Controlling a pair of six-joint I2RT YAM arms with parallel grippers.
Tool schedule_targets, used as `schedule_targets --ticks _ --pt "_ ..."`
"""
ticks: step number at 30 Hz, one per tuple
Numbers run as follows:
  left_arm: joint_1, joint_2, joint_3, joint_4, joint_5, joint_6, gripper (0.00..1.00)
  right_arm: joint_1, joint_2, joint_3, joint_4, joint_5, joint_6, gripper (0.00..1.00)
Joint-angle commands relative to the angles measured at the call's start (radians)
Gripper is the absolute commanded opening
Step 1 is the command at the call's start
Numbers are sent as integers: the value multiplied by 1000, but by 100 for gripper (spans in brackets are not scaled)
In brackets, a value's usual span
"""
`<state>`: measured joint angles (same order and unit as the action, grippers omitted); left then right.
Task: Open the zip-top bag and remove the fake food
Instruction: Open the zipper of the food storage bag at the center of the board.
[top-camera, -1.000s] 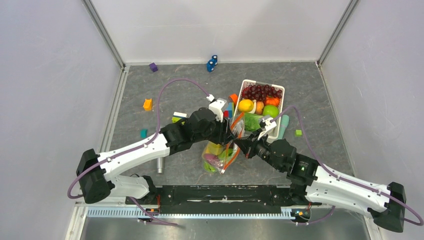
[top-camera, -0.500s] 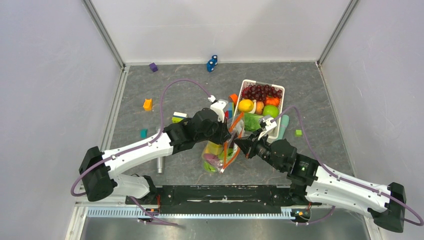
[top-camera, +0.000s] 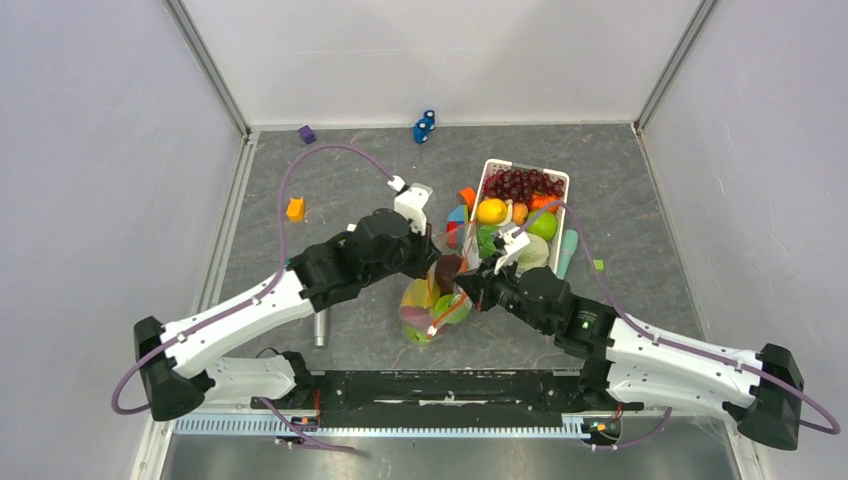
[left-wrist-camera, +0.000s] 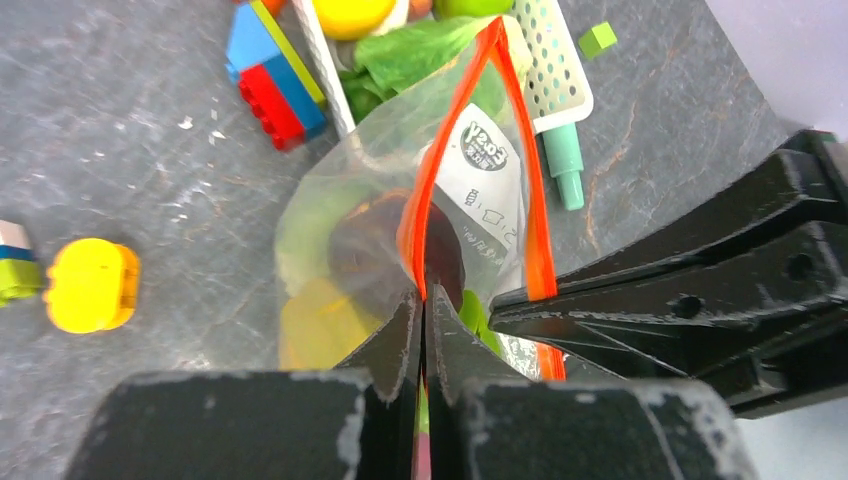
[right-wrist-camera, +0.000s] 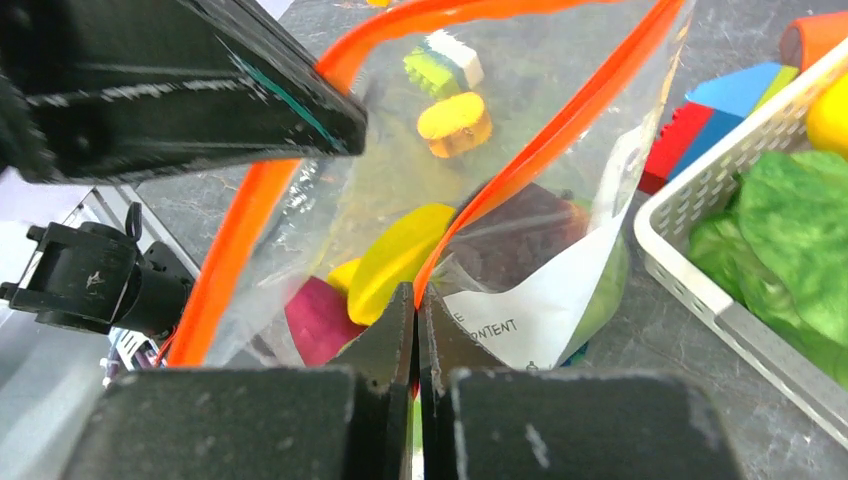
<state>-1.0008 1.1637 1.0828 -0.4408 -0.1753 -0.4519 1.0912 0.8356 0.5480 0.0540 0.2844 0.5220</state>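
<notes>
The clear zip-top bag (top-camera: 432, 303) hangs between my two grippers over the table, its mouth spread so the two red-orange zipper strips stand apart. My left gripper (left-wrist-camera: 422, 298) is shut on one strip (left-wrist-camera: 412, 215). My right gripper (right-wrist-camera: 416, 292) is shut on the other strip (right-wrist-camera: 520, 165). From above, the left gripper (top-camera: 441, 265) and right gripper (top-camera: 468, 290) sit close together at the bag's top. Fake food lies inside: a smooth yellow piece, a magenta sweet potato (right-wrist-camera: 318, 315), a dark purple eggplant (left-wrist-camera: 365, 250) and a green piece (right-wrist-camera: 603, 290).
A white slatted basket (top-camera: 527, 164) with grapes, lettuce (right-wrist-camera: 790, 240) and round fruit stands just behind the bag. Blocks lie around: red and blue ones (left-wrist-camera: 270, 75) beside the basket, orange (top-camera: 295, 208), purple (top-camera: 306, 133), blue (top-camera: 424, 125). A metal cylinder (top-camera: 320, 328) lies near the front.
My left gripper has closed on the zipper strip. Both grippers and the bag have shifted a little left, and the bag's mouth now stands spread between them.
</notes>
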Motion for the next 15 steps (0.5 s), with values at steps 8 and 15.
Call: schedule_targets --ticks 8,15 --pt "63 -160 185 -226 -255 174 2 4 260 249 175 -110 -84 0" --pt "152 -184 244 -297 -247 255 2 3 372 273 290 -85 -36 0"
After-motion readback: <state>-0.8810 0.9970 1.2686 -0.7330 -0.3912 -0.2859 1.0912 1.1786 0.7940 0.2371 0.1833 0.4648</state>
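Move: I already hold the food storage bag by its two orange zip lips. Its filled body hangs about 11 cm below my left hand, 3 cm back and 1 cm left; from my right hand it is about 5 cm left, 1 cm back and 9 cm down. The yellow block we travel towards is some 12 cm left and 10 cm ahead of my left hand; the basket is roughly 17 cm right and 18 cm ahead of it. Both stand on the table, far below. I carry the bag by its lips to my left and upward, a little forward too, away from the basket and towards the yellow block, both grippers staying shut. My left hand leads, about 11 cm left and 8 cm up, its fingers tipping up and swinging counter-clockwise; my right follows some 8 cm left and 4 cm up, so the lips are drawn farther apart. ##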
